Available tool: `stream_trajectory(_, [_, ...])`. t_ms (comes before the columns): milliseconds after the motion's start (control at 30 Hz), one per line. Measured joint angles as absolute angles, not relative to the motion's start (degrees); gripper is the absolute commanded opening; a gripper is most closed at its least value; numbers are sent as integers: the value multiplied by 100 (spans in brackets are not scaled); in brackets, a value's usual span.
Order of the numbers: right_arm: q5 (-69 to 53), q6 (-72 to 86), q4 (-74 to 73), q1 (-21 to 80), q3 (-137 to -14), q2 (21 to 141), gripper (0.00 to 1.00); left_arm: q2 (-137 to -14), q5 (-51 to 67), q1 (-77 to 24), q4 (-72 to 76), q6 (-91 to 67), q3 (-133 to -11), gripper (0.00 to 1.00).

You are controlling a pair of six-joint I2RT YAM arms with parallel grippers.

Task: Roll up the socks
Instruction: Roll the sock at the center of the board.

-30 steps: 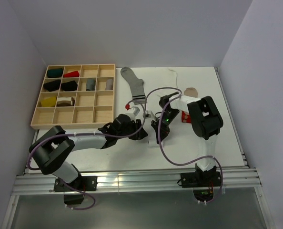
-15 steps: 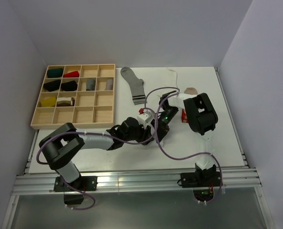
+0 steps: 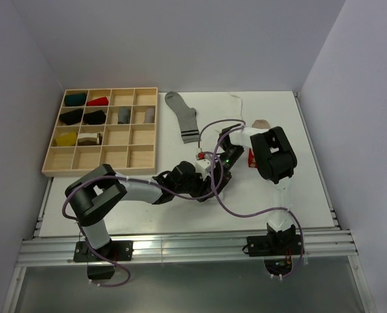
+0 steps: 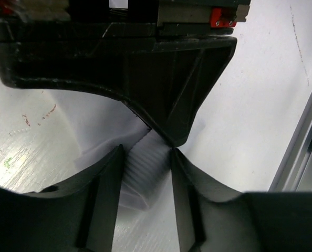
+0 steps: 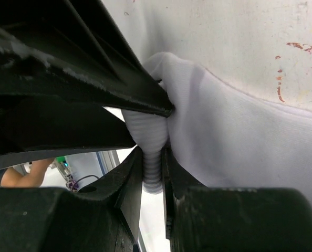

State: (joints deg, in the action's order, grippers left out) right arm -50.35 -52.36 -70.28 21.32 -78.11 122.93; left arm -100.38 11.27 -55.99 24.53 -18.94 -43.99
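A white sock (image 3: 236, 103) runs from the table's far middle down under both grippers. Its ribbed cuff (image 5: 152, 137) is pinched in my right gripper (image 5: 153, 167), which is shut on it. My left gripper (image 4: 145, 157) faces the right one closely, and its fingers (image 4: 106, 178) stand open on either side of the same ribbed cuff (image 4: 145, 170). In the top view the two grippers meet at mid-table, left (image 3: 208, 171) and right (image 3: 223, 168). A grey sock with black stripes (image 3: 183, 115) lies flat further back. A beige sock with a red-and-white end (image 3: 259, 126) is partly hidden behind the right arm.
A wooden compartment tray (image 3: 57, 149) at the back left holds several rolled socks. Purple cables (image 3: 227, 210) loop over the table near both arms. The table's metal front rail (image 4: 303, 152) runs close to the grippers.
My left arm has reached right until its gripper meets the right gripper at the white sock's cuff, and its jaws have widened. The right gripper has kept its grip.
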Motion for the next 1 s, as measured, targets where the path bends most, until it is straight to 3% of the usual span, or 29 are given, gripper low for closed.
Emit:
stream_trajectory(200, [-4991, -5103, -6945, 2119, -7811, 12293, 26, -10127, 1264, -5596, 2576, -2021, -4410, 11])
stream_trajectory(300, [-4943, -4982, -6873, 2104, -7752, 12258, 31, -10191, 1330, -5594, 2668, -2152, -4418, 1])
stream_trajectory(567, [-4630, -4759, -6386, 2049, -7301, 11690, 50, -10471, 1431, -5583, 2445, -2775, -4801, 0])
stream_trajectory(1000, [-4228, -4532, -5428, 1391, -6873, 10372, 53, -10676, 1540, -5406, 1223, -3979, -5496, 0])
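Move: My left hand's open fingers already straddle the rolled cuff of the white sock, whose middle is about 1 cm to their right and 1 cm below. My right fingers still pinch that roll, its middle about 1 cm to their left. From my left hand, the grey sock lies some 28 cm ahead and 11 cm left, the red-and-tan sock about 17 cm ahead and 17 cm right, both about 3 cm lower. I shut my left fingers on the rolled cuff and only then open my right ones to let go of it. My left hand keeps its pinch, shifting about 2 cm right and rolling some 25 degrees, top going forward, while my right hand backs off forward, right and up, roughly 7 cm in all, fingers left open. ##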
